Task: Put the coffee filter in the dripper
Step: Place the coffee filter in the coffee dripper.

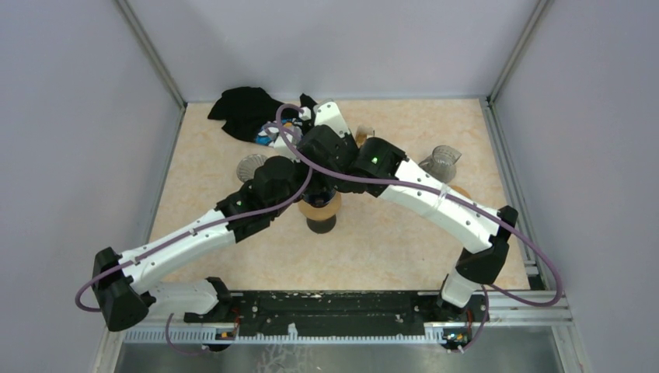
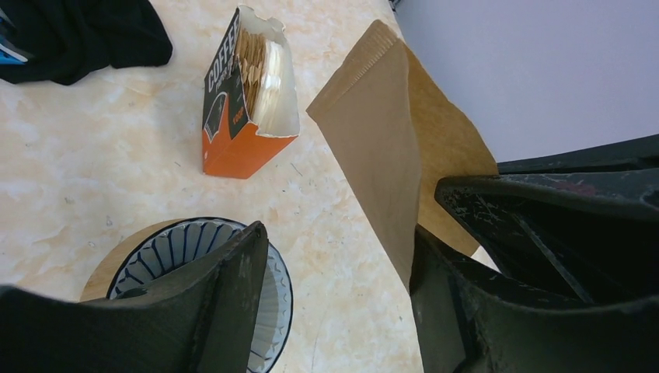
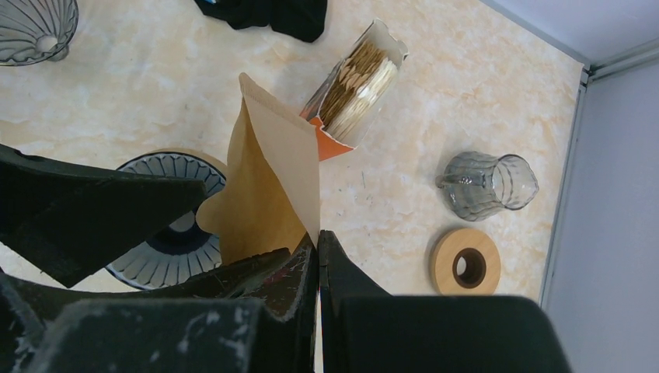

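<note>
My right gripper (image 3: 319,239) is shut on the lower corner of a brown paper coffee filter (image 3: 268,183) and holds it upright. The filter hangs just above and to the right of the ribbed dripper (image 3: 167,252) on its wooden base. My left gripper (image 2: 339,249) is open. Its left finger is over the dripper (image 2: 167,241). Its right finger stands against the filter's (image 2: 388,132) lower edge, and nothing is between the jaws. In the top view both wrists meet over the dripper (image 1: 320,210) and hide the filter.
An open orange box of filters (image 3: 353,89) stands behind the dripper. A glass server (image 3: 486,186) and a wooden ring (image 3: 465,264) lie to the right. A second glass dripper (image 3: 35,27) sits at far left. A black cloth (image 1: 245,109) lies at the back.
</note>
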Controlling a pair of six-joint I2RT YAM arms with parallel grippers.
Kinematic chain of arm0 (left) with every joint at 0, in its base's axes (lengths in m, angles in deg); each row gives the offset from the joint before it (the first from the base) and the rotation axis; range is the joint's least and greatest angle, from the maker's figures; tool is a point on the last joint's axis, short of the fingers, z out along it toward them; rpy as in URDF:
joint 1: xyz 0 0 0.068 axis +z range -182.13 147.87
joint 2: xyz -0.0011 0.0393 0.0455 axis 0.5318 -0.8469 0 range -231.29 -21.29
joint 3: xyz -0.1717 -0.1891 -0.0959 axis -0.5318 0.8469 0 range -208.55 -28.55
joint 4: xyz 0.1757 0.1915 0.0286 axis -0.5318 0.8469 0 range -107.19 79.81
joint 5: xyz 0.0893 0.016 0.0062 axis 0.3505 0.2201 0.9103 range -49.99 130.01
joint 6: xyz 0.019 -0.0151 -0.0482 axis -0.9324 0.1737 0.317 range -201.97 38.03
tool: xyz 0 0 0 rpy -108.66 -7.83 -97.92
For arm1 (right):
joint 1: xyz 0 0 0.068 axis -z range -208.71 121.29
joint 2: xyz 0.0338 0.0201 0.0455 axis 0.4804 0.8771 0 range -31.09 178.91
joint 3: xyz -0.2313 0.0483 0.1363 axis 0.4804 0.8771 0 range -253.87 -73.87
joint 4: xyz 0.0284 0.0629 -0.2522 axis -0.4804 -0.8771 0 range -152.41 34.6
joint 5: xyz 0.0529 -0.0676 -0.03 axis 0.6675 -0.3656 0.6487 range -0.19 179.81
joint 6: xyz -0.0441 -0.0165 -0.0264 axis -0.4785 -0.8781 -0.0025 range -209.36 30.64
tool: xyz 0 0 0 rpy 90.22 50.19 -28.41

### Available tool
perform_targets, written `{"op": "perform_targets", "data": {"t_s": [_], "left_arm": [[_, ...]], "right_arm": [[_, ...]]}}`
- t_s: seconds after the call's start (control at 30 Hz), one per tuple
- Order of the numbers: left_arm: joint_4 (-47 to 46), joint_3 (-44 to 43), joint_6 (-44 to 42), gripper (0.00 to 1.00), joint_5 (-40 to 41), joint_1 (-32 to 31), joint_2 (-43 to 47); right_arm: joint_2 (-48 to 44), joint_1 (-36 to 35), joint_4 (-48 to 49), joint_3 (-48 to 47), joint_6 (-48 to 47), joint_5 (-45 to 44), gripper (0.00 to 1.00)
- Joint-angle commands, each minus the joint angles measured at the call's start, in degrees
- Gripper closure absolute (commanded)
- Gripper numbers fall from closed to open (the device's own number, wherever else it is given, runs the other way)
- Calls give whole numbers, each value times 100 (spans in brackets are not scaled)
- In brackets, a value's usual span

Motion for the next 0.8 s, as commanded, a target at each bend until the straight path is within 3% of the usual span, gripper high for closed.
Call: {"op": "perform_targets", "data": {"t_s": [0.0, 0.17, 0.5, 0.77], "left_arm": [[-95, -1, -9, 30, 329, -70, 187], [-101, 74, -44, 39, 502, -82, 263], [207, -53, -142, 98, 536, -81, 285], [1165, -596, -330, 100, 638, -80, 315]], "right_arm": [[-20, -72, 135, -330, 81, -46, 100], [-21, -74, 126, -295, 81, -13, 100], [-60, -72, 89, -207, 13, 40, 100], [-77, -78, -137, -323, -109, 133, 100]]}}
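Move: The paper filter has its middle some 2 cm ahead and 3 cm to the right of the left hand, at about its height. From the right hand, which already pinches it, that middle is roughly 3 cm ahead and 2 cm left. The dripper on the carafe stands about level with the left hand fore and aft, 4 cm left and 11 cm below. The coffee box is some 16 cm ahead of the left hand, 6 cm right and 22 cm below. The filter's free left side stands between the left hand's open fingers, which shut on it completely and pinch the paper while the hand shifts left about 2 cm, rising 1 cm and sinking back. The left wrist swings slightly counter-clockwise. The right hand stays in place and keeps its shut grip on the opposite edge. ##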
